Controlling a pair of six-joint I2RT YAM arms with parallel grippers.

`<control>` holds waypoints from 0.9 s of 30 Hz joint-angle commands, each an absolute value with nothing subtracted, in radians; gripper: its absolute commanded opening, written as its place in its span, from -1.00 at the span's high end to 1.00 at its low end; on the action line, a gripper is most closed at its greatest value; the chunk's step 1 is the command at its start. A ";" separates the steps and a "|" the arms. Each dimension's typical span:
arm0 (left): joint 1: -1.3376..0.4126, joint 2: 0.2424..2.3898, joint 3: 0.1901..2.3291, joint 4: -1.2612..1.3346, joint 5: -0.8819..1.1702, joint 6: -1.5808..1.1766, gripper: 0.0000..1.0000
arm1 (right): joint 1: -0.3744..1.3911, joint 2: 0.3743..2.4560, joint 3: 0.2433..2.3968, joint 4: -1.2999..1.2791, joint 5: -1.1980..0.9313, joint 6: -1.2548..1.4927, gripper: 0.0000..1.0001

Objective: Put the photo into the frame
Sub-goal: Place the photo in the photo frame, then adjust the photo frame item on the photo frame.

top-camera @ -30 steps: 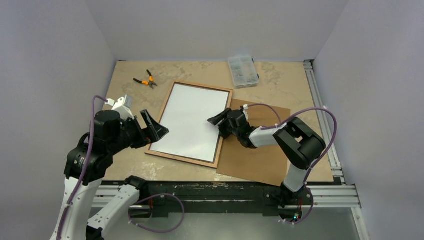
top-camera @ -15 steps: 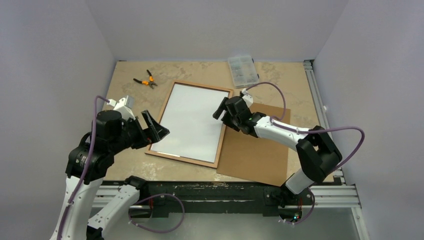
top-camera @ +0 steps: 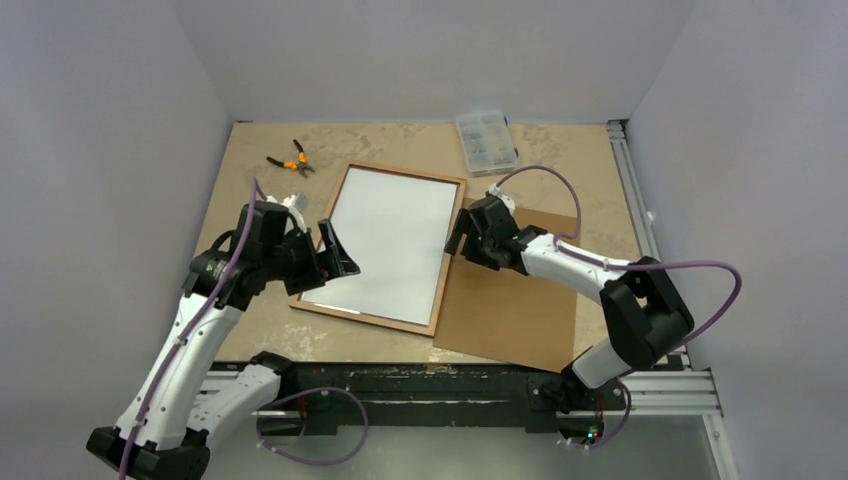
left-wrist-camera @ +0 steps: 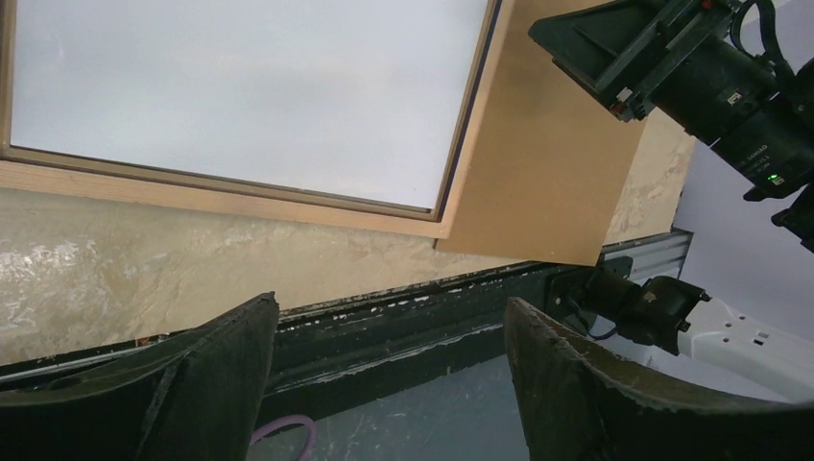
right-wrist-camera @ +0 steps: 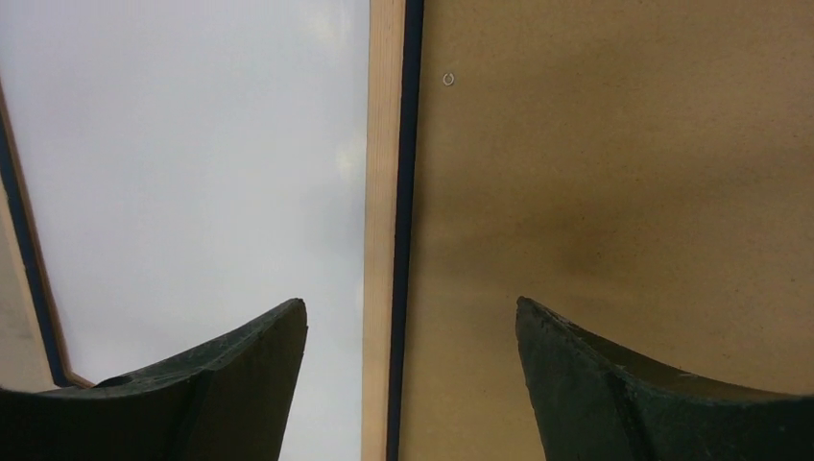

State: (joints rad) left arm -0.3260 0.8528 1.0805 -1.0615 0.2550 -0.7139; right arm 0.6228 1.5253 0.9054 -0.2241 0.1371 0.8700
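The frame (top-camera: 405, 172) lies flat mid-table, light wood face up, its dark blue edge showing in the right wrist view (right-wrist-camera: 384, 144). Inside it rests the photo (top-camera: 390, 235), plain white reverse up; the picture side is hidden. My left gripper (top-camera: 340, 258) hovers open over the frame's near-left edge. In the left wrist view the frame's near rail (left-wrist-camera: 240, 197) and the photo (left-wrist-camera: 250, 86) lie beyond the empty left gripper (left-wrist-camera: 389, 317). My right gripper (top-camera: 462, 237) is open above the frame's right rail. Its fingers straddle that rail with nothing between them (right-wrist-camera: 411, 317).
A plain brown board (top-camera: 515, 305) lies right of the frame, its left edge under the frame's right rail. Orange-handled pliers (top-camera: 290, 160) sit at the back left, a clear plastic parts box (top-camera: 486, 142) at the back. The table's metal front rail (left-wrist-camera: 384, 307) is near the left gripper.
My right gripper has left the white sheet, opened wider and moved right over the frame's right rail. My left arm has moved lower over the frame's near-left edge.
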 commanded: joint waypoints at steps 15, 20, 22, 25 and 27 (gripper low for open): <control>-0.353 0.876 1.055 -1.000 0.258 -0.696 -0.68 | 0.699 1.838 1.173 -0.438 0.131 0.619 0.40; -0.353 0.884 1.048 -0.995 0.258 -0.692 -0.68 | 0.710 1.888 1.255 -0.498 0.195 0.528 0.67; -0.352 0.887 1.046 -0.993 0.257 -0.692 -0.67 | 0.711 1.900 1.270 -0.505 0.211 0.510 0.69; -0.353 0.893 1.043 -0.990 0.258 -0.692 -0.68 | 0.711 1.914 1.283 -0.513 0.242 0.493 0.70; -0.353 0.895 1.041 -0.986 0.258 -0.692 -0.68 | 0.711 1.920 1.292 -0.518 0.258 0.480 0.68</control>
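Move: The right hand, empty and open, hovers near the frame's right rail: the stretch it goes for lies about 3 cm to its left, level to 1 cm ahead and some 5 cm below. The photo, white back up inside the frame, is centred about 16 cm left and 4 cm ahead; the brown backing board about 11 cm right and 4 cm back, both about 6 cm below. From the left hand that rail is some 20 cm right, 14 cm ahead and 20 cm below. Down about 5 cm and left about 4 cm, the right hand sinks onto the frame's right rail, dropping first and sliding left as it lowers, while the wrist turns counter-clockwise and its left side dips, each by nearly 20 degrees. The open fingers close astride the rail and pinch it, one pad on the photo side, the other on the backing-board side. ##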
